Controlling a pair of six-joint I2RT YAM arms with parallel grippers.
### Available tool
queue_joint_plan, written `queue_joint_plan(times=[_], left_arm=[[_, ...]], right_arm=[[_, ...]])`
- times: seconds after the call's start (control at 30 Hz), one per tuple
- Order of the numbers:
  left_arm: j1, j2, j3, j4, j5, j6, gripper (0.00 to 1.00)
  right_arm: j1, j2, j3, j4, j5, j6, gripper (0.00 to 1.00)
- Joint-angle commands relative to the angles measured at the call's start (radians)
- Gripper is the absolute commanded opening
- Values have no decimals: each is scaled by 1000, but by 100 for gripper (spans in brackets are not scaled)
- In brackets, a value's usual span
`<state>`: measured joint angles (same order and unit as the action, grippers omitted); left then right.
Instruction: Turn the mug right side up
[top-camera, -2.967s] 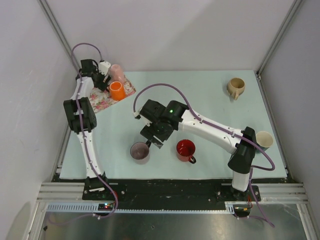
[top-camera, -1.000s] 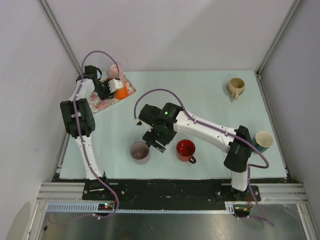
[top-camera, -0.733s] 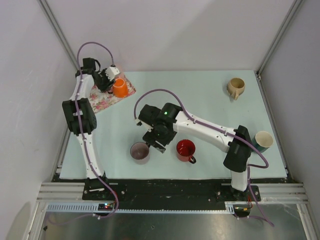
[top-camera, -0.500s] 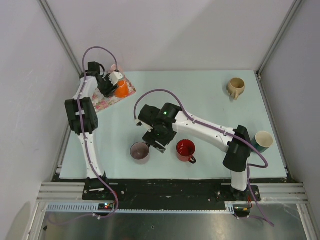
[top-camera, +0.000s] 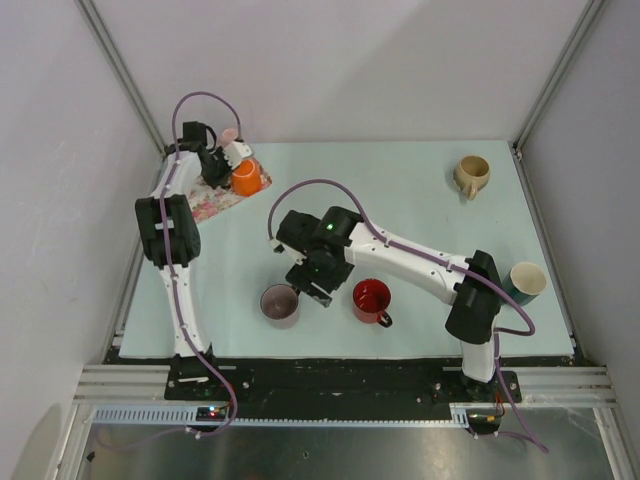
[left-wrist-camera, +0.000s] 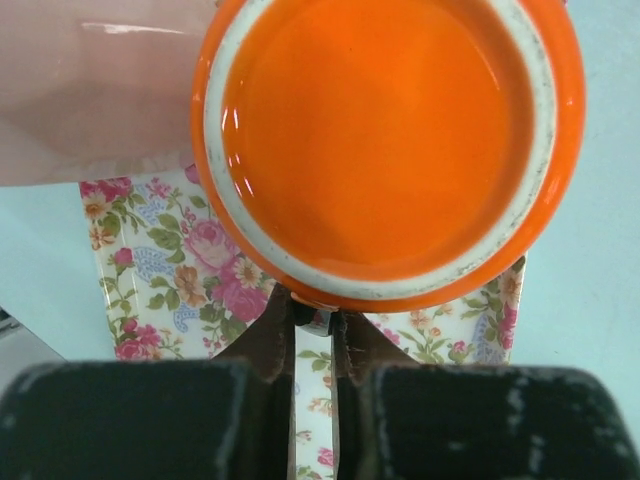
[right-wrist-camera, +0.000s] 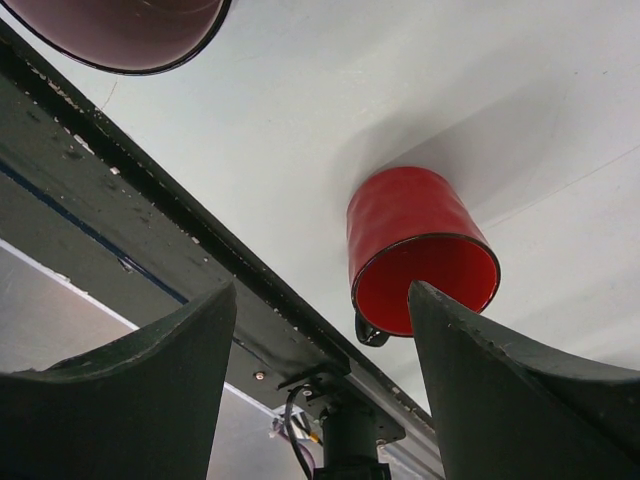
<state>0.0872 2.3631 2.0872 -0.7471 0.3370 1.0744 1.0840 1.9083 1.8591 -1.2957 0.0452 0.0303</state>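
Observation:
An orange mug stands upside down on a floral mat at the far left of the table. Its flat base with a pale ring fills the left wrist view. My left gripper reaches it from the left and is shut on the mug's handle, which is pinched between the two dark fingers. My right gripper hangs open over the near middle of the table, holding nothing.
A pink mug sits just behind the orange one, touching it. A mauve mug and a red mug stand upright by the right gripper. A tan mug and a teal mug are at the right.
My left gripper has closed on the orange mug's handle after shifting around the mug. The right arm has stayed still over the last second.

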Motion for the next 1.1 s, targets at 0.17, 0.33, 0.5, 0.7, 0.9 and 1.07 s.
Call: queue_joint_plan(times=[0.17, 0.33, 0.5, 0.7, 0.9, 1.07], left_arm=[[29, -44, 171, -25, -27, -395, 0], [40, -197, 166, -21, 3, -612, 0], [25, -414, 54, -21, 106, -782, 0], [-83, -704, -141, -20, 276, -896, 0], [-181, -836, -204, -21, 431, -1041, 0], [-233, -856, -211, -20, 480, -1088, 0]], right_arm=[[-30, -73, 50, 79, 1, 50, 75], [-114, -143, 69, 246, -85, 101, 76], [-213, -253, -40, 578, -184, 175, 98], [-425, -408, -367, 1456, -444, 601, 99], [-469, -374, -404, 1799, -468, 793, 99], [-474, -319, -367, 1948, -528, 923, 94]])
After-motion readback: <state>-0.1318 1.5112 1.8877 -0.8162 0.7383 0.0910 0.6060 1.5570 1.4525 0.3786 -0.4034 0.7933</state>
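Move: The left hand already grips the handle of the upside-down orange mug, whose middle is about 6 cm right and 2 ahead, level; the pink mug stands 10 cm ahead, 1 right. The right gripper is some 40 cm back, 30 right, 9 higher. From the right hand, the orange mug is about 41 cm ahead, 24 left, 10 below; red mug 2 ahead, 8 right, mauve mug 1 ahead, 12 left, both 11 below. Left lifts and rolls the orange mug about 33 cm, back-right, towards the widening right gripper swinging up-forward. ##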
